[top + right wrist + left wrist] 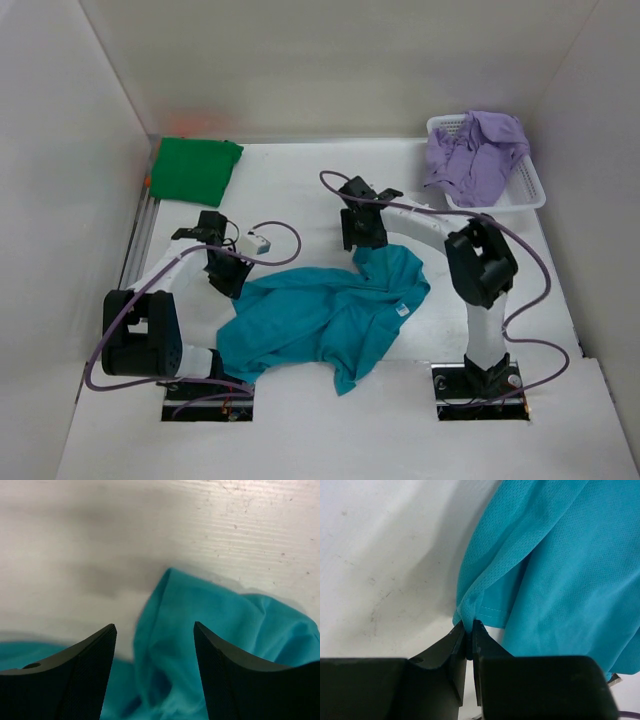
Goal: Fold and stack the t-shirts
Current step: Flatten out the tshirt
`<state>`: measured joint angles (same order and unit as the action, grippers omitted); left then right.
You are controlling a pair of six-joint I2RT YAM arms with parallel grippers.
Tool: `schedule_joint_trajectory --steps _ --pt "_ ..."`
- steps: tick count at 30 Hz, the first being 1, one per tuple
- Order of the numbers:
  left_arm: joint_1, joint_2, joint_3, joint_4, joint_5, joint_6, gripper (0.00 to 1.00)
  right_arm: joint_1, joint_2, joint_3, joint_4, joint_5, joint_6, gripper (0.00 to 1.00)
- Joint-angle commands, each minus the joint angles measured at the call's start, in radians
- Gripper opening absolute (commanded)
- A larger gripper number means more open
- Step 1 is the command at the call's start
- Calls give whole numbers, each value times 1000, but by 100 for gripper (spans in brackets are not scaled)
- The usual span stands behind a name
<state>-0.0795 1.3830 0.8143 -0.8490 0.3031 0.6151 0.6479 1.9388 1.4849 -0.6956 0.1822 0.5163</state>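
Note:
A teal t-shirt (330,310) lies crumpled on the white table between the arms. My left gripper (232,283) is shut on the shirt's left hem; in the left wrist view the fingertips (468,630) pinch a fold of teal cloth (560,570). My right gripper (362,240) hangs open over the shirt's far corner, and a raised ridge of teal cloth (235,625) lies below the gap between its jaws (155,630), untouched. A dark green t-shirt (195,168) lies folded at the back left. A lavender t-shirt (475,155) is heaped in the basket.
The white lattice basket (530,190) stands at the back right corner. White walls close the table on three sides. A thin orange sliver (147,182) shows at the green shirt's left edge. Purple cables loop beside both arms.

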Motion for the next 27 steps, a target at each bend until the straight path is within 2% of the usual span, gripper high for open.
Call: schedule_joint_trajectory --steps 1,8,12,22,27 --pt "1 -2 -18 13 21 17 6 -32 61 66 13 68 -19 68" --pt "2 10 -10 16 21 15 6 -73 129 37 47 69 -16 59" --pt "1 16 -6 16 21 14 6 -84 138 55 61 79 -13 59" --pt "2 10 -12 14 21 12 6 -67 45 126 59 230 -73 60" --pt "-3 11 -20 16 21 9 6 -89 104 152 42 172 -111 64"
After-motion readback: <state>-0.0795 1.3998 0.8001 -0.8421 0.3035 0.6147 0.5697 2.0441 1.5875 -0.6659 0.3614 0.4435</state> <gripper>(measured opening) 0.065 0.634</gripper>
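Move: The turquoise shirt's free far corner lies about 5 cm ahead of the open right hand, 2 cm to its right and 5 cm below. The white tag on the shirt is roughly 15 cm back from that hand and 8 cm to its right; the basket with the purple shirt stands some 27 cm ahead and 27 cm to the right. From the left hand, which already pinches the shirt's left edge, that free corner is about 18 cm ahead and 31 cm to the right. Forward by about 6 cm and some 4 cm to the right goes the right hand, out over the turquoise shirt's free far corner: it first dips nearly 4 cm, slides low, then climbs back almost to its old height. Its fingers stay open while the wrist tilts some 10 degrees, swinging the fingertips outward and right. The left hand stays put and keeps its pinch on the shirt's left edge. ##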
